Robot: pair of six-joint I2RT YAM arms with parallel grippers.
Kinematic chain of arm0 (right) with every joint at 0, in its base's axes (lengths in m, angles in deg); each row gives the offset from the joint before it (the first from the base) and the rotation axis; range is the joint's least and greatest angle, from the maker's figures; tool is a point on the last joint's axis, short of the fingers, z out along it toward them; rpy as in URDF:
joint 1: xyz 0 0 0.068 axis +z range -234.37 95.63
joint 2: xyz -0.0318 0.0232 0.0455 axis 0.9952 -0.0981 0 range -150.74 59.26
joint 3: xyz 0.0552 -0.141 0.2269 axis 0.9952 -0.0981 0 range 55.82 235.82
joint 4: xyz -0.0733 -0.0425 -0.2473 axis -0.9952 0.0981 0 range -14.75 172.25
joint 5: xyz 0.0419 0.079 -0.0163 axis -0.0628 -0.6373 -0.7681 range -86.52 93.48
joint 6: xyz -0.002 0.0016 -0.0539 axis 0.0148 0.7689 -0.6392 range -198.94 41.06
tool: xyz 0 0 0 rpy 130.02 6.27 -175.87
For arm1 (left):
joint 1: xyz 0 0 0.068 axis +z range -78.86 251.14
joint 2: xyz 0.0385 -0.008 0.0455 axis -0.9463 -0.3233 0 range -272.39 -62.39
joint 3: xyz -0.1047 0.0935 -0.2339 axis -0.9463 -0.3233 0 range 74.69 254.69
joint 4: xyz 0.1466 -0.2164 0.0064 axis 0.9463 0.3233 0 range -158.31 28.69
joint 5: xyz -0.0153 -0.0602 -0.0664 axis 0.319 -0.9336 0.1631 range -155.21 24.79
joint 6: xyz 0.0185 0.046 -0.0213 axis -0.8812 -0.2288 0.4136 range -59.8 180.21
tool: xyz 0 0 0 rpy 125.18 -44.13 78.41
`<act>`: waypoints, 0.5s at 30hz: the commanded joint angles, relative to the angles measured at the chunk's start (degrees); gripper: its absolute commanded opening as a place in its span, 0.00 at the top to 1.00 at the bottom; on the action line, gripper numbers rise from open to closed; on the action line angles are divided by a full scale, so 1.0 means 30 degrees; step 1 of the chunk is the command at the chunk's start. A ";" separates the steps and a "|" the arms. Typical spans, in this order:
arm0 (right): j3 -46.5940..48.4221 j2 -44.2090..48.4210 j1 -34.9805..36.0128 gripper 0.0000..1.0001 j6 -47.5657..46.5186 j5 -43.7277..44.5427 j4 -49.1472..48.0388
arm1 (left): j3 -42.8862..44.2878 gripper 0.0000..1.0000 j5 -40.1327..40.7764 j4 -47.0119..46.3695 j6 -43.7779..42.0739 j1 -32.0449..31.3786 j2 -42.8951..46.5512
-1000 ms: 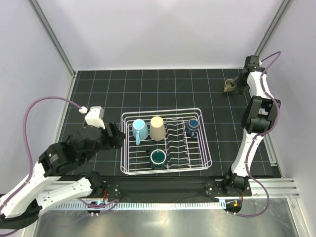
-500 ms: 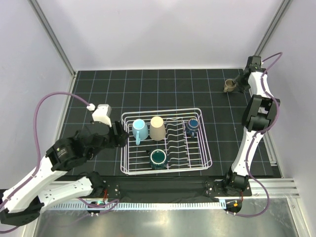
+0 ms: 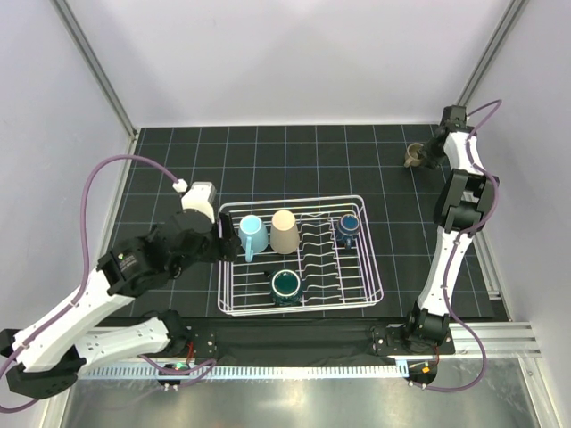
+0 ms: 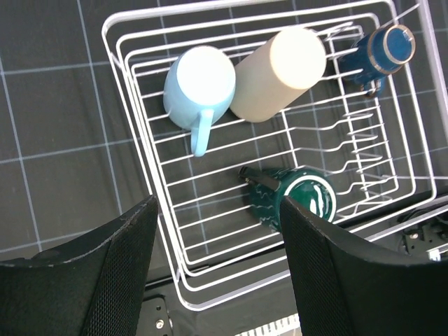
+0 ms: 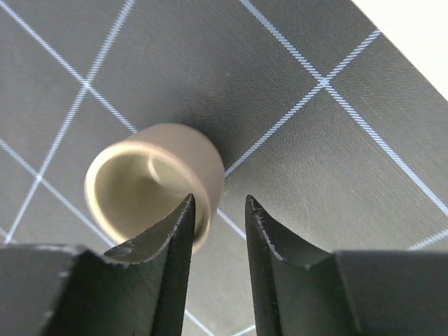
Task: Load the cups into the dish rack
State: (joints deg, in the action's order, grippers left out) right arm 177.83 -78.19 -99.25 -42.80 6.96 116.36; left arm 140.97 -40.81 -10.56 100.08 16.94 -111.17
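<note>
The white wire dish rack point(image 3: 223, 267) holds a light blue mug point(image 3: 251, 234), a beige handleless cup point(image 3: 285, 230), a small dark blue mug point(image 3: 348, 226) and a teal-green mug point(image 3: 286, 285). My left gripper point(image 3: 223, 245) hovers over the rack's left side, open and empty. In its wrist view point(image 4: 217, 203) the rack point(image 4: 143, 175) and the teal-green mug point(image 4: 301, 199) lie below. A small tan mug point(image 3: 414, 155) stands on the mat at the far right. My right gripper point(image 5: 219, 199) straddles that tan mug's point(image 5: 150, 178) near wall. Its jaws are narrow, with a gap still showing.
The black gridded mat point(image 3: 178, 160) covers the table, bounded by white walls and metal posts. The tan mug sits close to the back right corner. A purple cable point(image 3: 98, 192) loops above the left arm.
My left arm has shifted slightly right toward the rack's left edge. The right gripper's jaws have narrowed around the tan mug's wall.
</note>
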 commanded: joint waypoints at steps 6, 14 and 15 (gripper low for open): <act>0.1251 -0.0327 -0.0081 0.81 -0.1175 -0.0312 0.0360 | 0.3158 0.32 -0.0165 0.0142 -0.1017 0.0076 -0.1670; 0.0813 0.1460 0.0386 0.96 -0.3050 -0.0372 0.1122 | 0.7698 0.31 0.0859 0.2776 -0.0959 0.0076 -0.4306; 0.0725 0.2156 0.0504 0.96 -0.3285 -0.0284 0.1443 | 0.7962 0.31 0.0918 0.3040 -0.0988 0.0076 -0.4482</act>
State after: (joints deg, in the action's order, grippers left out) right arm 178.68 -79.61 -98.74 -48.66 5.89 118.30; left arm 160.97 -40.09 -5.66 98.42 16.94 -123.63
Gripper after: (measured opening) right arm 0.141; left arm 0.687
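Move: The small beige cup stands about 3 cm ahead of the right hand, 3 cm to its left and roughly 3 cm below. The rail along the table's right edge is some 12 cm to that hand's right. The dark blue mug in the rack is about 27 cm back and 30 cm left of the hand. From the left hand, the beige cup lies roughly 42 cm ahead, 62 cm to the right and 23 cm below. Sinking about 2 cm, the right hand closes its fingers on the near-right wall of the beige cup, one inside the rim and one outside, then eases up half a centimetre and about 1 cm back-left, turning some 5 degrees counter-clockwise. The empty left hand rises about 7 cm above the rack's left side, drifting forward and right, fingers still open. ##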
